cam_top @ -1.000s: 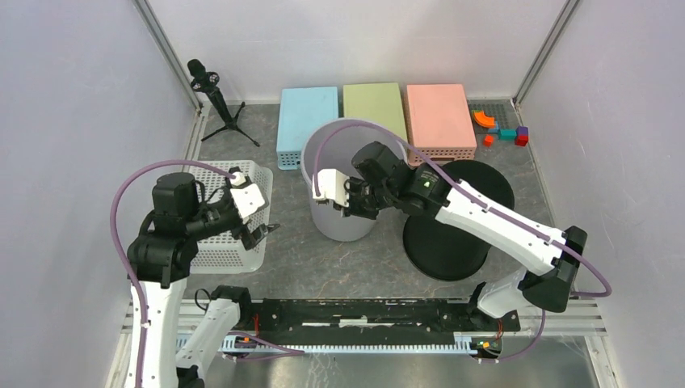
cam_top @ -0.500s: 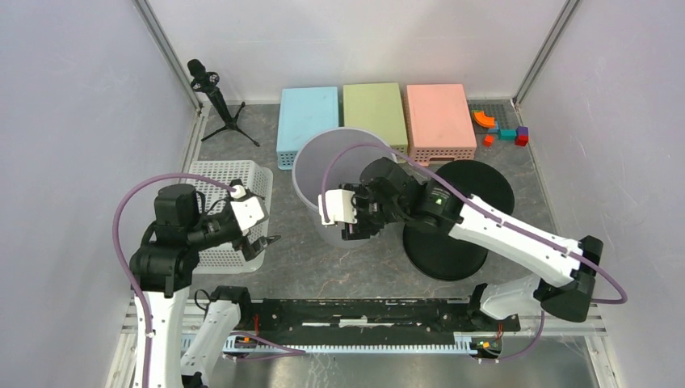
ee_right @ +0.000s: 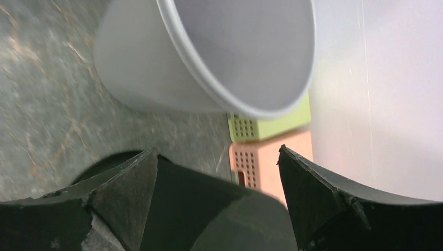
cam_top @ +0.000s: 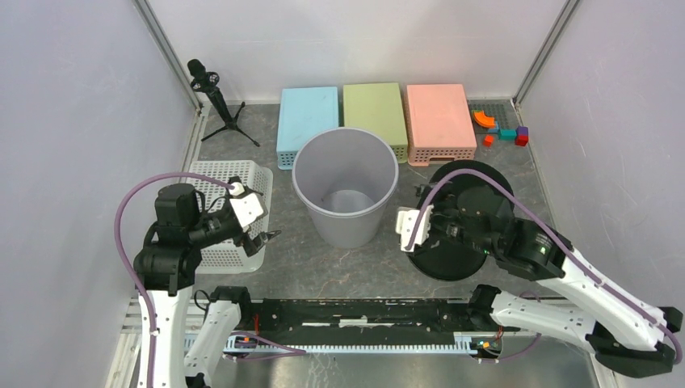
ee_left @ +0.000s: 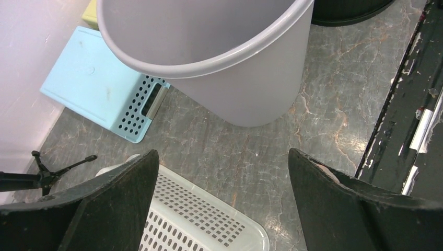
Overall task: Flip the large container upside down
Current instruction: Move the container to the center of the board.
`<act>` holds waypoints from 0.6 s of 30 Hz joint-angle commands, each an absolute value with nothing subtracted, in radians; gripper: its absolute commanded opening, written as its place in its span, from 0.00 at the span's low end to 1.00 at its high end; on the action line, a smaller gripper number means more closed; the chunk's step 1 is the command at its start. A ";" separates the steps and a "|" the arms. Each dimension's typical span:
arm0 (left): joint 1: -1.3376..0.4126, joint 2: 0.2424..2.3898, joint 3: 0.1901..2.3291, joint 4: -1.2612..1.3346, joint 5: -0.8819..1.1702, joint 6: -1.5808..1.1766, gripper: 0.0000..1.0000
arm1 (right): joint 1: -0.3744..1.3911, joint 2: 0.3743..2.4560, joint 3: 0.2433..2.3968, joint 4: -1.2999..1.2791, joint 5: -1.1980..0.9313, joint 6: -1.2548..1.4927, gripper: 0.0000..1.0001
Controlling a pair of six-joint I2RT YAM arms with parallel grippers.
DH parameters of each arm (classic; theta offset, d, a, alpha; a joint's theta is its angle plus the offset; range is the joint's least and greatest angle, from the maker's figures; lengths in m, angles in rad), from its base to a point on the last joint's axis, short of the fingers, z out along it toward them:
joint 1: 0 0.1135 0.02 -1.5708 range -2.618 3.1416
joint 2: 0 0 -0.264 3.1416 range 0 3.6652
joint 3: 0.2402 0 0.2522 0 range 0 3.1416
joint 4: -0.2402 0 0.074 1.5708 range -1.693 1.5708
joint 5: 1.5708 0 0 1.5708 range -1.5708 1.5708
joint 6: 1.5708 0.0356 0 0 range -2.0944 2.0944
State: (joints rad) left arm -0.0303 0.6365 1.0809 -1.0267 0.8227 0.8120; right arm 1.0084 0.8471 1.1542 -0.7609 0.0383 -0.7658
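Note:
The large container, a grey bucket [cam_top: 355, 225], stands upright in the middle of the table with its mouth up and nothing inside. It fills the top of the left wrist view [ee_left: 251, 83] and of the right wrist view [ee_right: 141, 68]. My right gripper [cam_top: 413, 236] [ee_right: 218, 151] is open, apart from the bucket on its right. It hovers over the left edge of a black container [cam_top: 472, 186] [ee_right: 209, 209] that stands mouth down. My left gripper [cam_top: 265, 237] [ee_left: 222, 157] is open and holds nothing, left of the bucket above the corner of a white basket [cam_top: 218, 255] [ee_left: 209, 219].
Blue [cam_top: 308, 121], green [cam_top: 373, 107] and pink [cam_top: 439, 120] bins lie mouth down along the back. Small coloured blocks [cam_top: 501, 129] sit at the back right and a black tripod [cam_top: 216, 101] at the back left. A black rail [cam_top: 363, 311] runs along the near edge.
My right gripper opened, let go of the grey bucket's rim and drew back to the right over the black container. The bucket settled from tilted to upright. The left arm barely moved.

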 commanded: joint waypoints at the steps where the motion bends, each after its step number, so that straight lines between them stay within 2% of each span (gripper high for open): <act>1: -0.008 0.634 1.073 -0.976 0.874 0.755 1.00 | 0.966 0.759 1.019 -0.702 0.215 -0.817 0.91; 7: 0.031 0.635 1.075 -0.951 0.911 0.724 1.00 | 0.902 0.683 0.887 -0.636 0.458 -0.841 0.92; 18: 0.041 0.626 1.050 -0.912 0.941 0.690 1.00 | 0.731 0.644 0.851 -0.682 0.512 -0.878 0.93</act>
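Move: The upside-down black container stands about 21 cm to the right of the right hand and 4 cm farther out, its middle some 14 cm below. The upright grey container, already let go, is roughly 12 cm left of this hand and 10 cm ahead, middle likewise 14 cm lower; the orange basket lies some 40 cm ahead and 20 cm right, about 24 cm down. From the left hand the black container is some 54 cm right and 5 cm ahead, 14 cm below. Sweep the open right gripper away from the grey container, some 13 cm to the right with about 5 cm forward, sinking another 5 cm over the first half. Turn it about 30 degrees clockwise on the way and push the black container along to the right and outward with the gripper's right flank or wrist; keep the fingers open. ##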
